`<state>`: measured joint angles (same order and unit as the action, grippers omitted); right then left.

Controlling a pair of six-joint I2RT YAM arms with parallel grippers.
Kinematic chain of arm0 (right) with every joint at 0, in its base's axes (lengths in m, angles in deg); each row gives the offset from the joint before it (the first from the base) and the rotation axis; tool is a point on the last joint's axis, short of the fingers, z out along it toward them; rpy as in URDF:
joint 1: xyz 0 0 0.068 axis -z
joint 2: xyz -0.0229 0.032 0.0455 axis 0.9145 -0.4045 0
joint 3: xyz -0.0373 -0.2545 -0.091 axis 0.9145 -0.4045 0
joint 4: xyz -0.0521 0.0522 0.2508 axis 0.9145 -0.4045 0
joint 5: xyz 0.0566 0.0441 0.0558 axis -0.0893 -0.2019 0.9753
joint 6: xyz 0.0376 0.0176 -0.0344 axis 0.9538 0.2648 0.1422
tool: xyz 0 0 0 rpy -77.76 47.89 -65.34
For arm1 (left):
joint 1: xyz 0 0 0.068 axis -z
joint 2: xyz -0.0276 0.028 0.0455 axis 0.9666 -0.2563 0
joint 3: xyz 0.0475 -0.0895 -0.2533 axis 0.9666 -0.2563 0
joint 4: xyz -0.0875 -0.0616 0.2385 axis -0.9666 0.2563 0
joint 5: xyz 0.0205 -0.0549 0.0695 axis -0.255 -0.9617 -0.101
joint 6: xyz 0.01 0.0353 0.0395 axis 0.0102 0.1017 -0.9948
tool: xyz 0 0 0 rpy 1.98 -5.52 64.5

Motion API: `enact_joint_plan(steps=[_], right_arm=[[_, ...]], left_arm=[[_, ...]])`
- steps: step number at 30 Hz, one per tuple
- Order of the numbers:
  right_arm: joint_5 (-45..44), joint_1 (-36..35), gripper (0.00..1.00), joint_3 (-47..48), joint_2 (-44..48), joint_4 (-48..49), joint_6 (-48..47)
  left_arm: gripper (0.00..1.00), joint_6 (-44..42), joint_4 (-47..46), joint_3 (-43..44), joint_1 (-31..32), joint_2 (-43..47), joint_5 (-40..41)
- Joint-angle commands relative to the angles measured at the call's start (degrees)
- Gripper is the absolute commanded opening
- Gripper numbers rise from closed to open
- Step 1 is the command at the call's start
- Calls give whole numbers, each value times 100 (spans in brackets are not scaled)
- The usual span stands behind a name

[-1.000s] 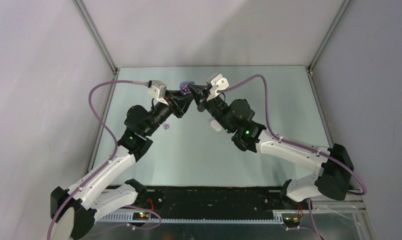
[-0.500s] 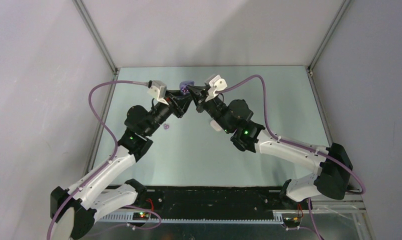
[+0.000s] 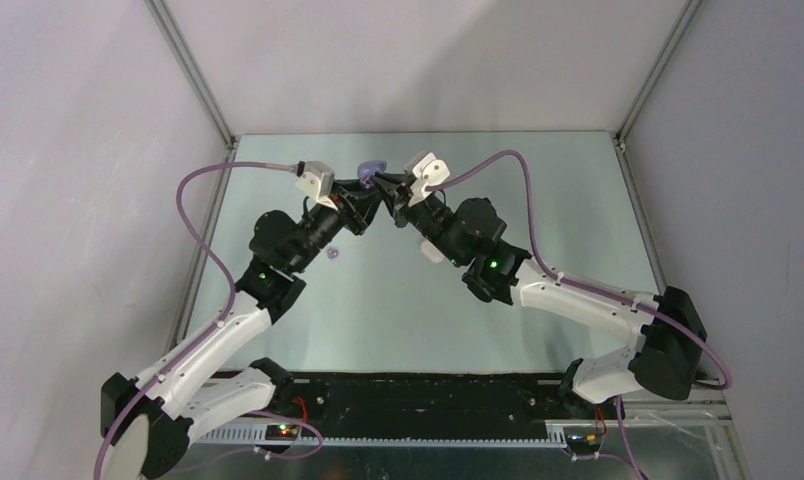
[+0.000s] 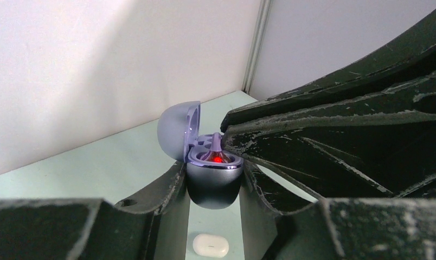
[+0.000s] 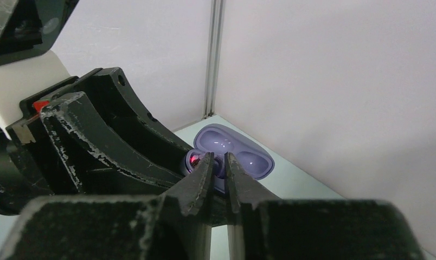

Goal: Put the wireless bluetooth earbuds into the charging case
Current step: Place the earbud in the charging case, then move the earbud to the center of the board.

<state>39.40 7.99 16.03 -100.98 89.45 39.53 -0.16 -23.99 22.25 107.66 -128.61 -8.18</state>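
The charging case (image 4: 215, 181) is lilac, lifted off the table with its lid (image 4: 175, 130) swung open and a red light (image 4: 217, 158) glowing inside. My left gripper (image 4: 213, 172) is shut on its lower half. A lilac earbud (image 4: 217, 145) stands stem-up in a socket of the case. My right gripper (image 5: 219, 161) is at that stem, its jaws parted by a narrow slit. In the top view both grippers meet at the case (image 3: 371, 167) near the far edge, the left gripper (image 3: 368, 187) from the left and the right gripper (image 3: 382, 180) from the right.
A tiny lilac piece (image 3: 334, 254) lies on the table beside the left arm. A white oval pill-shaped object (image 4: 210, 245) rests on the table below the held case, and it also shows under the right arm as the white object (image 3: 433, 252). Walls stand close behind.
The right gripper has pushed slightly left toward the case and its jaws have parted a little. The left gripper still holds the case in place.
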Motion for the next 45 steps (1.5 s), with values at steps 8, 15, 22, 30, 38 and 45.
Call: enact_joint_plan(steps=[8,15,22,30,38,45], right_arm=[[688,327,25,209,791,-992,131],[907,853,28,208,1367,-2319,345],[2852,1852,55,335,384,-3421,663],[3851,1558,38,1703,-1643,-4355,-628],[3577,914,45,3870,-4098,-5031,-1105],[3681,688,52,5672,-5548,-5945,-2071]], left_arm=[[0,-161,-245,13,-32,139,104],[0,-343,464,205,-475,314,229],[0,-208,1525,310,-1869,808,-163],[0,-174,2821,327,-2893,1535,-278],[0,172,3432,369,-3223,1977,-35],[0,288,3690,584,-3559,2122,-73]])
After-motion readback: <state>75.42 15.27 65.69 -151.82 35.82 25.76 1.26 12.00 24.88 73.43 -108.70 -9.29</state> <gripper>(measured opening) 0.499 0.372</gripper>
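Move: Some 37 cm below the right hand, the purple earbud still on the table lies about 9 cm ahead and 14 cm to the left. The charging case, open, with the first earbud already in it, sits only 2 cm left, 1 cm ahead and 4 cm below that hand. On the table, the white lozenge is level with the loose earbud but some 22 cm to its right. From the left hand, the loose earbud is about 8 cm ahead, 12 cm left and 33 cm below. Backing off to its right by some 8 cm, the right hand clears the case, then swings forward and down and sweeps left towards the loose earbud, ending about 28 cm lower, fingers spreading to half open and tipped down to the left. The left hand keeps its grip on the case and carries it about 20 cm left, turning counter-clockwise and sinking a little. ##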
